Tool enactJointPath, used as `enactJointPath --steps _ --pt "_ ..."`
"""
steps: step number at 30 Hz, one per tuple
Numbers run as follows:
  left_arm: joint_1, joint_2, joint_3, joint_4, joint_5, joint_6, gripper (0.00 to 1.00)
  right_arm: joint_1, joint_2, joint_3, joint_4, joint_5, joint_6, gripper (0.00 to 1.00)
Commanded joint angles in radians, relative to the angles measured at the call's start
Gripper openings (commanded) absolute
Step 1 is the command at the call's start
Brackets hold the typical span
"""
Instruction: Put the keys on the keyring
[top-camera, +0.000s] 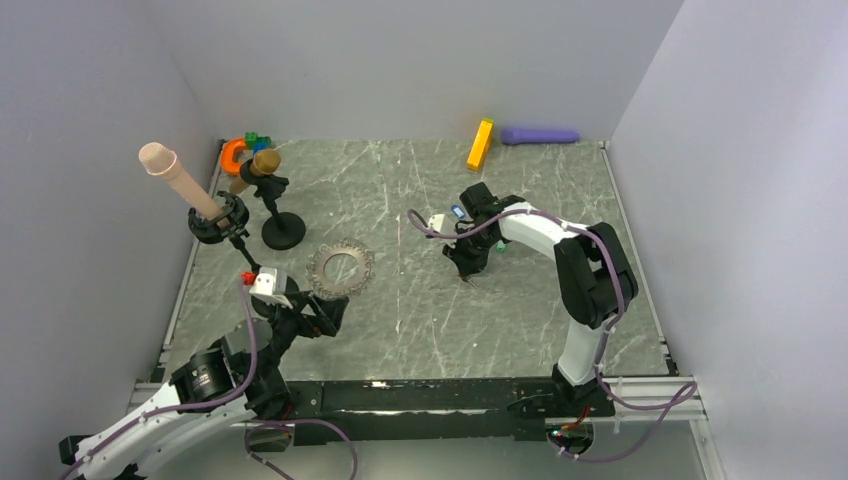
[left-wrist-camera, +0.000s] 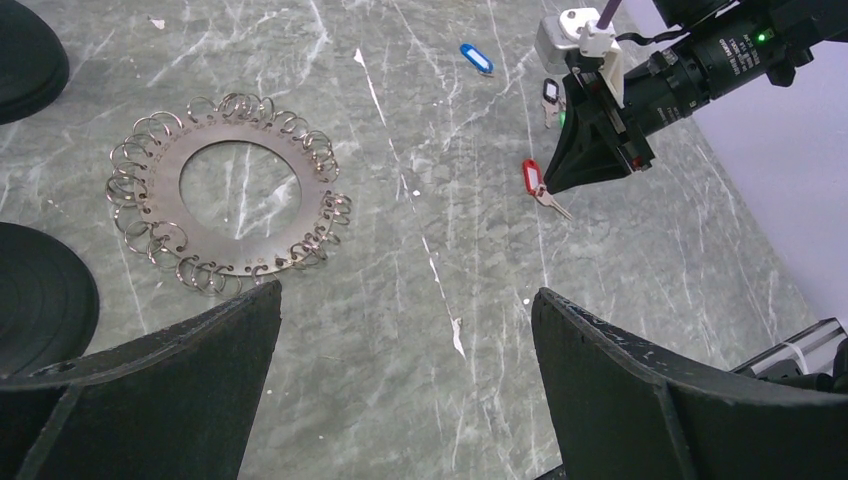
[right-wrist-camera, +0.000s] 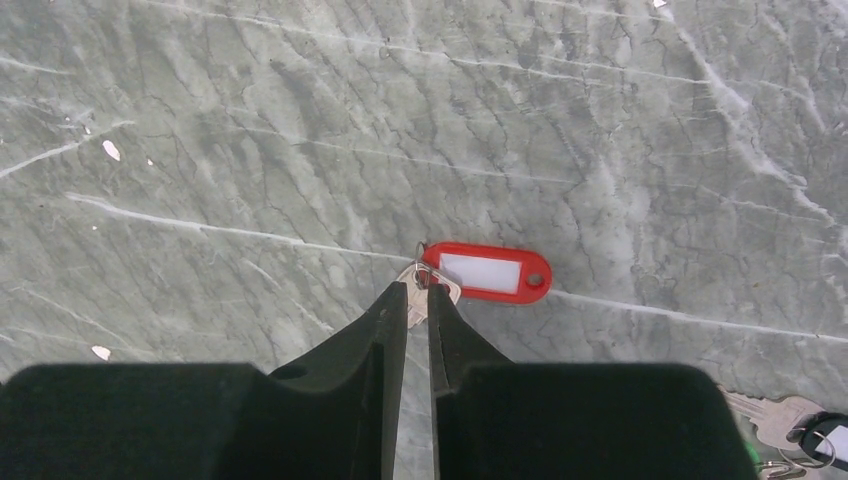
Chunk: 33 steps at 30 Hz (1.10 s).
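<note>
The keyring (top-camera: 340, 268) (left-wrist-camera: 232, 190) is a flat silver ring edged with small wire loops, lying left of the table's middle. A red key (right-wrist-camera: 485, 272) (left-wrist-camera: 532, 177) lies flat on the table, with its silver metal key right at my right gripper's tips. My right gripper (right-wrist-camera: 418, 290) (top-camera: 468, 272) points down over that metal key, its jaws a narrow slit apart, gripping nothing. A blue key (left-wrist-camera: 476, 57) (top-camera: 456, 212) and a black key (left-wrist-camera: 550, 92) (right-wrist-camera: 825, 440) lie close by. My left gripper (left-wrist-camera: 408, 292) (top-camera: 325, 315) hovers wide open and empty, near the keyring's front edge.
Two black stands are at the left: one with a round base (top-camera: 283, 232), one holding a peach cylinder (top-camera: 180, 178). An orange block (top-camera: 480, 144) and a purple cylinder (top-camera: 540, 135) lie along the back wall. Grey walls close in both sides.
</note>
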<state>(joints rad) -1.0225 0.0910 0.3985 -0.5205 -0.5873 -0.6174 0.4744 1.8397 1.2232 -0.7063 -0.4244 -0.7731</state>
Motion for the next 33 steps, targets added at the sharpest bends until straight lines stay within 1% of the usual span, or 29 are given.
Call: enactJointPath --steps 1,8,11,14,16,17,19,23,24,27,30,33 --pt "-0.004 0.015 0.02 0.026 0.014 0.004 0.99 -0.009 -0.048 0.013 -0.004 -0.02 0.004 0.18" --pt "-0.004 0.039 0.02 0.035 0.031 0.011 1.0 -0.038 -0.084 0.033 -0.023 -0.056 0.0 0.18" --pt "-0.004 0.079 0.028 0.055 0.057 0.026 1.0 -0.064 -0.103 0.045 -0.039 -0.091 -0.004 0.18" --pt "-0.004 0.165 0.073 0.062 0.084 0.054 0.99 -0.095 -0.136 0.054 -0.053 -0.139 0.001 0.18" --pt "0.0 0.265 0.135 0.037 0.1 0.07 1.0 -0.118 -0.169 0.056 -0.066 -0.196 0.009 0.19" --pt "0.01 0.346 0.172 0.018 0.116 0.076 1.0 -0.131 -0.184 0.057 -0.07 -0.23 0.014 0.19" --pt "0.065 0.469 0.24 -0.011 0.192 0.089 0.99 -0.156 -0.218 0.055 -0.078 -0.305 0.026 0.19" --pt "0.295 0.658 0.295 0.016 0.491 0.126 0.99 -0.198 -0.284 0.049 -0.079 -0.42 0.045 0.19" --pt "0.343 0.696 0.303 0.029 0.543 0.144 0.99 -0.207 -0.298 0.046 -0.075 -0.451 0.05 0.19" --pt "0.423 0.814 0.36 0.044 0.618 0.201 0.99 -0.231 -0.334 0.025 -0.043 -0.544 0.088 0.19" --pt "0.465 0.94 0.424 0.018 0.623 0.263 0.99 -0.245 -0.35 0.01 -0.035 -0.622 0.095 0.19" --pt "0.473 1.048 0.466 0.006 0.598 0.309 0.99 -0.249 -0.359 -0.004 -0.033 -0.659 0.09 0.19"
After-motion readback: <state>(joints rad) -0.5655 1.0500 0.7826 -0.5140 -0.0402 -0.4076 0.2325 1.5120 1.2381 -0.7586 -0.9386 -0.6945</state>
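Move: The metal keyring lies about 15 cm ahead of the open left hand, 2 cm to its right and 18 cm below; a black stand base sits roughly 9 cm ahead and 12 cm left. The red keys already lie just under the right fingertips, about 1 cm ahead and 2 cm below; from that hand the blue keys are some 14 cm ahead and 2 cm left, the black keys 11 cm ahead and 6 cm right. Right hand rises 15 cm off the red keys, fingers tilting leftward, while the left dips forward towards the keyring. ##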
